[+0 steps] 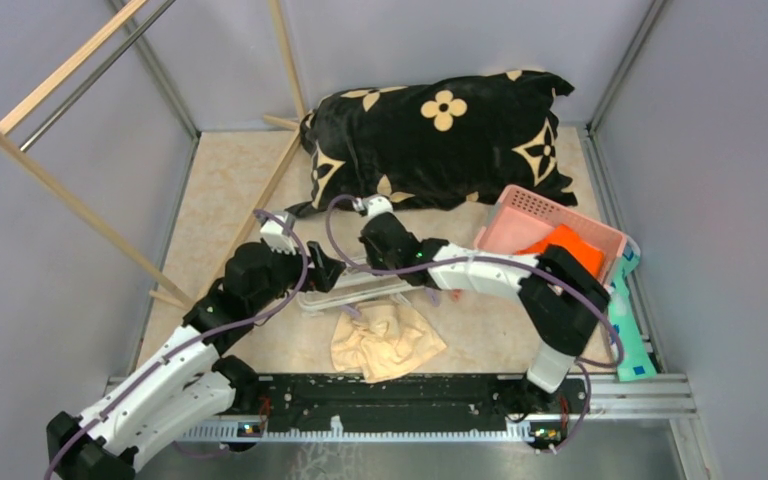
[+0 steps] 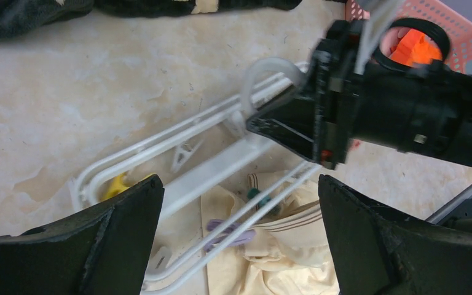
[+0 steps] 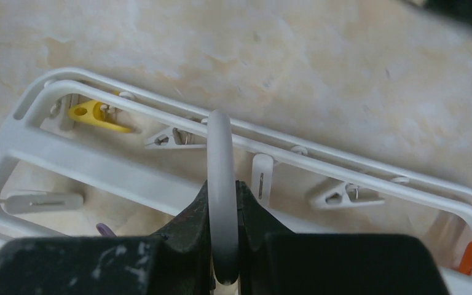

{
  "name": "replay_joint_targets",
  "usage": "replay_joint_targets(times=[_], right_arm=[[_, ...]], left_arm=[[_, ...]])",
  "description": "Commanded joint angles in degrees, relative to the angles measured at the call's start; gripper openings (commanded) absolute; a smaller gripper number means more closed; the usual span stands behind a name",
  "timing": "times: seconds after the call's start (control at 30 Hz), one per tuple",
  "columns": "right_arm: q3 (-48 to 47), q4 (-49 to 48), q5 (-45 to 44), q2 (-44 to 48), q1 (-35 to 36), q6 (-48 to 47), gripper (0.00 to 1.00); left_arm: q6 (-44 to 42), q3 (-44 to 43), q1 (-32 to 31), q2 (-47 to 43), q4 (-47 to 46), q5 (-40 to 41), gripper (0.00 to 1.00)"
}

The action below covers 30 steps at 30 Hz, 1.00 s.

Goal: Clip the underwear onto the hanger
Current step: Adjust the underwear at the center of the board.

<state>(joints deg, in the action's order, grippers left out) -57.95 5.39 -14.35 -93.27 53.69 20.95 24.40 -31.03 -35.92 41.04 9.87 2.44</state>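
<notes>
The white hanger (image 1: 360, 292) lies flat on the table in front of both arms, its frame (image 3: 98, 163) carrying small yellow, white and purple clips. My right gripper (image 3: 222, 190) is shut on the hanger's curved hook (image 3: 220, 147), which stands up between the pads. In the left wrist view the right gripper (image 2: 286, 126) reaches in from the right at the hook (image 2: 270, 70). The cream underwear (image 1: 385, 342) lies crumpled just in front of the hanger, partly under its near bars (image 2: 289, 258). My left gripper (image 2: 239, 184) hovers open above the hanger frame (image 2: 209, 172), holding nothing.
A black pillow with a cream flower print (image 1: 440, 140) lies at the back. A pink basket (image 1: 580, 222) holding an orange cloth (image 1: 570, 250) stands at the right, with a teal item (image 1: 625, 325) beside it. A wooden rack (image 1: 70, 200) leans at the left.
</notes>
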Motion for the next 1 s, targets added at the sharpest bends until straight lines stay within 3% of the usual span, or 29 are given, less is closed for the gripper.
replay_joint_targets(times=[0.0, 0.07, 0.17, 0.23, 0.3, 0.63, 0.8, 0.97], right_arm=[[-11.8, -5.1, 5.2, -7.8, -0.5, -3.4, 0.05], [-15.3, -4.8, 6.5, -10.5, -0.5, -3.9, 0.12], [-18.1, -4.3, 8.1, -11.9, -0.5, -5.7, 0.36], [-16.0, -5.0, 7.9, -8.7, -0.6, -7.3, 0.48], [-13.3, -4.4, 8.0, -4.1, -1.1, -8.9, 0.54], [7.3, 11.9, 6.7, 26.6, -4.4, -2.0, 0.55], [18.7, 15.5, 8.9, 34.7, -4.7, 6.2, 0.54], [25.8, 12.5, 13.9, 36.1, -4.7, 10.7, 0.54]], left_arm=[[-0.7, -2.1, -0.3, -0.8, 1.9, 1.0, 1.0], [-0.8, -2.3, -0.3, -1.1, 2.4, 1.3, 1.0], [-0.9, -2.8, -0.3, -1.1, 3.2, 2.2, 1.0], [-1.1, -3.3, -0.3, -0.9, 3.8, 3.1, 1.0], [-1.2, -3.7, -0.3, -0.4, 4.3, 3.7, 1.0], [6.3, -4.9, -0.3, 7.6, 7.4, 6.3, 1.0], [6.4, -4.7, -0.3, 10.9, 7.6, 3.7, 1.0], [3.7, -5.6, -0.3, 15.6, 3.4, 2.4, 1.0]])
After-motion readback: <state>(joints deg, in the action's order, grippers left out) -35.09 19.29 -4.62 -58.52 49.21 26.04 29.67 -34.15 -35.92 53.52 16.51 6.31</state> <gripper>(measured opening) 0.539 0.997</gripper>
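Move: The right hand holds the hanger by its hook, the hanger's middle about 7 cm below it and some 3 cm back. The underwear lies about 15 cm back, 3 cm right and 9 cm below, the purple clip 10 cm back and 4 cm left, the basket roughly 36 cm right and 3 cm ahead. From the open left hand the underwear is about 14 cm back, 9 cm right and 15 cm down, the hanger's middle 5 cm right and 2 cm back. Leftward and a bit forward, about 7 cm, the right hand goes on drawing the hanger by the hook, then opens its fingers, lets go and rises some 10 cm. Still open, it swings right and back and drops by the underwear's right edge. The left hand, kept wide open, sinks about 6 cm over the hanger's left part, tipping downward. ##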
